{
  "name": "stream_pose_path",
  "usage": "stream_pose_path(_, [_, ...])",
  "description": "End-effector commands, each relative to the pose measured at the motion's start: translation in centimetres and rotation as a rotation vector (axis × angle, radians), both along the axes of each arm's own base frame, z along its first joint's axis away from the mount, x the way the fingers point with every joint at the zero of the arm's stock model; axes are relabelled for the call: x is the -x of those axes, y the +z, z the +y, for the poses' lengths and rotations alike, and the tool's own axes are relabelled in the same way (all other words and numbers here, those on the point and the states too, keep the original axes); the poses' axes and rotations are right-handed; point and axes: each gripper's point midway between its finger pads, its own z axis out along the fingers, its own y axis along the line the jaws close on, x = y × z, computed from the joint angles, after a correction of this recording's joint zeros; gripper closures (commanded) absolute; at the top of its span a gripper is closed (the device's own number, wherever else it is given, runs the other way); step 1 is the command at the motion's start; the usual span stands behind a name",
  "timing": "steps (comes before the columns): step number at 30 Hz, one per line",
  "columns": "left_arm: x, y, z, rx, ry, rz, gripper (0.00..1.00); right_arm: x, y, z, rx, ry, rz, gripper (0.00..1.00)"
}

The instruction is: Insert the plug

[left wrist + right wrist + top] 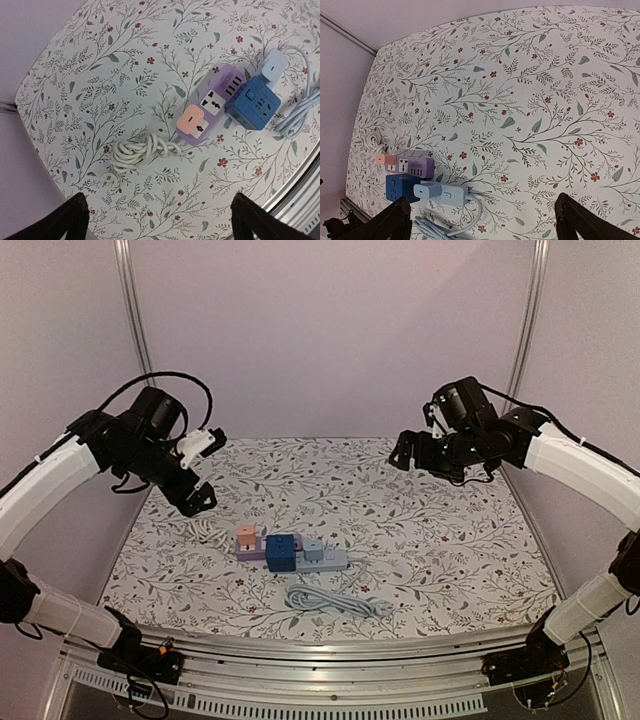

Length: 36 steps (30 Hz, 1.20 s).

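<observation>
Two power strips lie side by side mid-table: a purple strip point(252, 549) point(216, 101) point(416, 165) and a pale blue-grey strip point(328, 561) point(452, 194) with a dark blue cube adapter on it. A pink plug point(245, 535) point(192, 120) point(381, 159) sits in the purple strip. A light blue charger plug point(313, 548) point(275, 64) point(426, 190) sits in the pale strip. My left gripper point(203, 471) point(161, 216) hangs open, high above the table's left side. High at the right, my right gripper point(413, 448) point(485, 220) is open too. Neither holds anything.
A knotted white cord point(205, 530) point(144, 152) point(372, 141) lies left of the purple strip, its loose plug end point(111, 181) flat on the cloth. A coiled grey cord point(335, 600) point(300, 112) point(434, 230) lies in front of the strips. The metal table edge point(330, 652) runs along the near side.
</observation>
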Motion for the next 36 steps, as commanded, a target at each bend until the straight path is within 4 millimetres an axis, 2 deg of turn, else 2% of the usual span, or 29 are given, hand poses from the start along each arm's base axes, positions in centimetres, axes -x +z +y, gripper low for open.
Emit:
stream_pose_path(1, [-0.7, 1.7, -0.5, 0.093, 0.057, -0.085, 0.00, -2.4, 2.4, -0.8, -0.002, -0.096, -0.104, 0.01])
stream_pose_path(5, [-2.1, 3.3, 0.2, 0.174, 0.208, -0.180, 0.01, -3.5, 4.8, -1.8, -0.016, -0.169, -0.195, 0.01])
stream_pose_path(9, [-2.9, 3.5, 1.4, 0.220, 0.359, -0.210, 0.01, -4.4, 6.7, -1.9, -0.016, -0.186, -0.281, 0.01])
stream_pose_path(13, [-2.7, 3.4, 1.3, 0.283, 0.403, -0.206, 0.00, -5.6, 8.0, -2.6, -0.008, -0.245, -0.352, 0.01])
stream_pose_path(16, [-2.7, 4.2, 1.6, 0.352, 0.458, -0.238, 0.01, -6.2, 8.6, -2.6, -0.017, -0.265, -0.377, 0.01])
stream_pose_path(21, [-2.2, 5.7, 2.4, 0.442, 0.525, -0.291, 0.01, -7.1, 8.5, -1.9, -0.002, -0.252, -0.387, 0.01])
stream_pose_path(36, [-1.2, 5.6, 4.3, 0.410, 0.573, -0.313, 0.01, -9.0, 7.7, -0.7, 0.021, -0.277, -0.350, 0.01])
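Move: The pink plug, already sitting on the left end of the purple power strip, lies some 5 cm ahead of the left hand, 7 cm to its right and 18 cm below. The blue cube adapter stands about 9 cm to the right of the plug and 4 cm nearer; the white cord bundle lies about 11 cm left of the plug and 3 cm farther out. From the right hand the plug is roughly 40 cm left, 3 cm back and 20 cm below. The pink plug is left alone as both empty, open hands draw away from it. The left rises about 6 cm and shifts 3 to 4 cm left, its fingers tipping up towards the horizontal and swinging counter-clockwise. The right, meanwhile, carries on forward and up, some 8 cm each way, its fingers lifting about 20 degrees and turning a little clockwise. ##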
